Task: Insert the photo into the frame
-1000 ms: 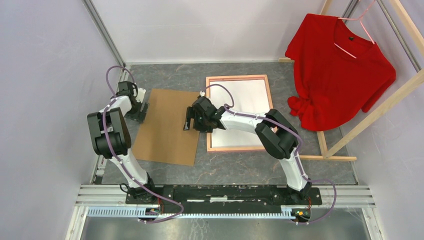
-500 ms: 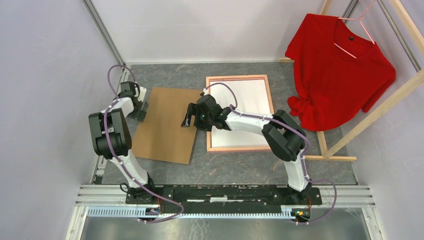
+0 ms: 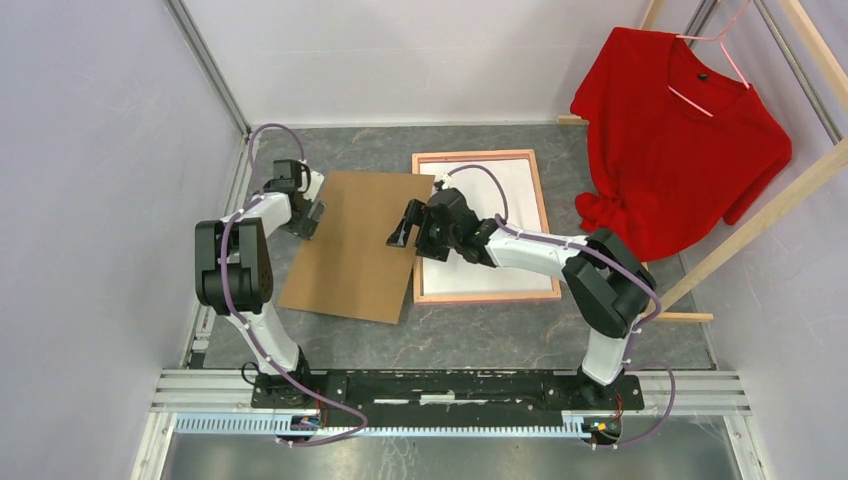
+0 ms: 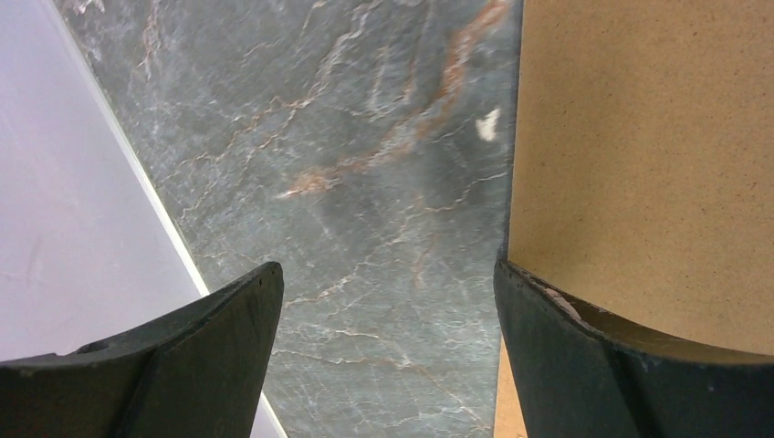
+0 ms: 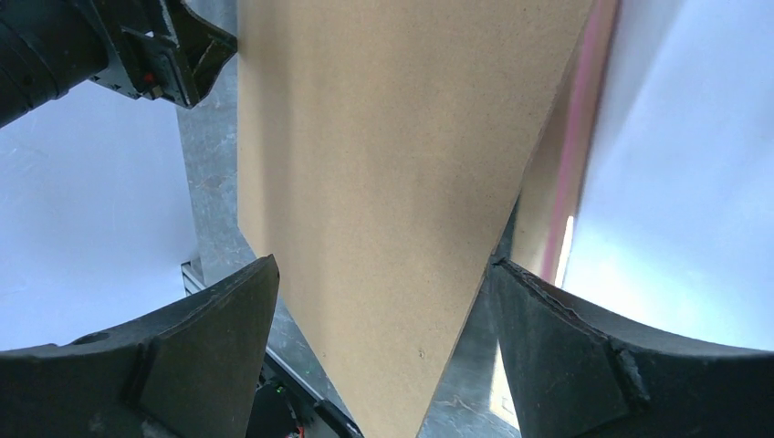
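Note:
The frame [image 3: 478, 154] lies flat at the table's back centre, light wood rim up, with a white sheet [image 3: 512, 200] filling its inside; the photo's printed side is not in view. A plain brown backing board [image 3: 355, 245] lies left of it, its far right corner touching the frame's left rim. My left gripper [image 3: 312, 218] stands open at the board's left edge, one finger over the board [image 4: 639, 164]. My right gripper [image 3: 400, 236] is open above the board's right edge. In the right wrist view the board [image 5: 383, 137] runs between the open fingers, beside the frame's pink edge [image 5: 584, 119].
A red shirt [image 3: 680, 130] hangs on a pink hanger from a wooden rack [image 3: 740, 240] at the right. Pale walls [image 3: 100, 150] close the left and back sides. The arms' metal base rail [image 3: 450, 385] runs along the near edge.
Both arms have moved to the right and the brown board has slid right with them, turning slightly; its far corner now reaches the frame. Both grippers have stayed open.

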`<state>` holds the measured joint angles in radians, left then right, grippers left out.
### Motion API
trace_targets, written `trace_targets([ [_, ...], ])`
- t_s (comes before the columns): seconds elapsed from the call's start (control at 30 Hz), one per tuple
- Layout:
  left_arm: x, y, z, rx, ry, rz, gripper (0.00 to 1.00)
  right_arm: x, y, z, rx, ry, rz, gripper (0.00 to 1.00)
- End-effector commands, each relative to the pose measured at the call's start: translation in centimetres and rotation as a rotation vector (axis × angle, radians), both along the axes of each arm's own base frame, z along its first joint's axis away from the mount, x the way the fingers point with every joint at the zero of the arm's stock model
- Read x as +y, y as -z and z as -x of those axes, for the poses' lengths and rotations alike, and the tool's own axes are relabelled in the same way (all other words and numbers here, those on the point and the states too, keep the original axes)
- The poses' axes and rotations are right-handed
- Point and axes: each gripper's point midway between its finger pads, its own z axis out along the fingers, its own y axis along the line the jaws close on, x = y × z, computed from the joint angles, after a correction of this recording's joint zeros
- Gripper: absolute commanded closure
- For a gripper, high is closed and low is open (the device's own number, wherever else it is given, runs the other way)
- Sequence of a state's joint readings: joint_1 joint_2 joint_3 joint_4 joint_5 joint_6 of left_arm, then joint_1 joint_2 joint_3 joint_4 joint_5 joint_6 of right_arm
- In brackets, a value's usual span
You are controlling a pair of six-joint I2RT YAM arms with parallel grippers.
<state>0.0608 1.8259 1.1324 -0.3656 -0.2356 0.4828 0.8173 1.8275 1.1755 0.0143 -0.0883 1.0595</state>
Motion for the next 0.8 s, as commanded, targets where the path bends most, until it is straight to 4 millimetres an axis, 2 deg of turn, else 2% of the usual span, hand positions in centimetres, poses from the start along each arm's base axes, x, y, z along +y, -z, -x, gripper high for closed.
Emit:
trace_targets([
  [0.0,-6.4,4.8,4.3,0.205,0.049,0.183,0.07,-0.4,-3.6,-0.8,-0.066,0.025,-0.107,0.10],
  [0.2,-7.5,5.0,4.1,0.213,0.067,0.175,0.07,-3.6,-1.0,-0.8,-0.031,0.044,-0.043,0.12],
  [0.3,-7.1,5.0,4.2,0.213,0.057,0.155,0.07,-4.7,0.3,-0.7,-0.020,0.025,0.017,0.12],
  [0.57,-5.9,5.0,4.2,0.208,0.047,0.121,0.07,-8.2,1.7,-0.5,-0.028,-0.015,0.166,0.11],
  [0.63,-5.9,5.1,4.1,0.209,0.045,0.118,0.07,-8.7,2.0,-0.5,-0.021,-0.013,0.156,0.11],
  [0.77,-6.0,5.1,4.0,0.205,0.044,0.127,0.07,-8.4,1.9,-0.6,-0.015,-0.016,0.090,0.14],
])
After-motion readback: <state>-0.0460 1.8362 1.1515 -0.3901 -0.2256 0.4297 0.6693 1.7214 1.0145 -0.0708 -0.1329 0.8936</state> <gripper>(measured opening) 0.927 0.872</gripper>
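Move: The brown backing board spans the two hands. Its middle is about 14 cm right of the left hand, 4 cm back and slightly higher, and about 13 cm left of the right hand, 1 cm back and 4 cm below. The board goes to the frame, whose middle is some 17 cm right, 3 cm ahead and 9 cm below the right hand; the frame's left bar runs almost under that hand, 1 cm right, 3 cm ahead and 9 cm down. With its right-hand finger still against the board's left edge, the left hand pushes the board right towards the frame by about 5 cm, low over the table, then holds there. The right hand, whose outer finger starts hooked at the raised right edge, travels about 9 cm right and 3 to 4 cm down over the frame, tilting its left side down some 10 degrees, and that finger comes off the edge with the gripper still wide open. ##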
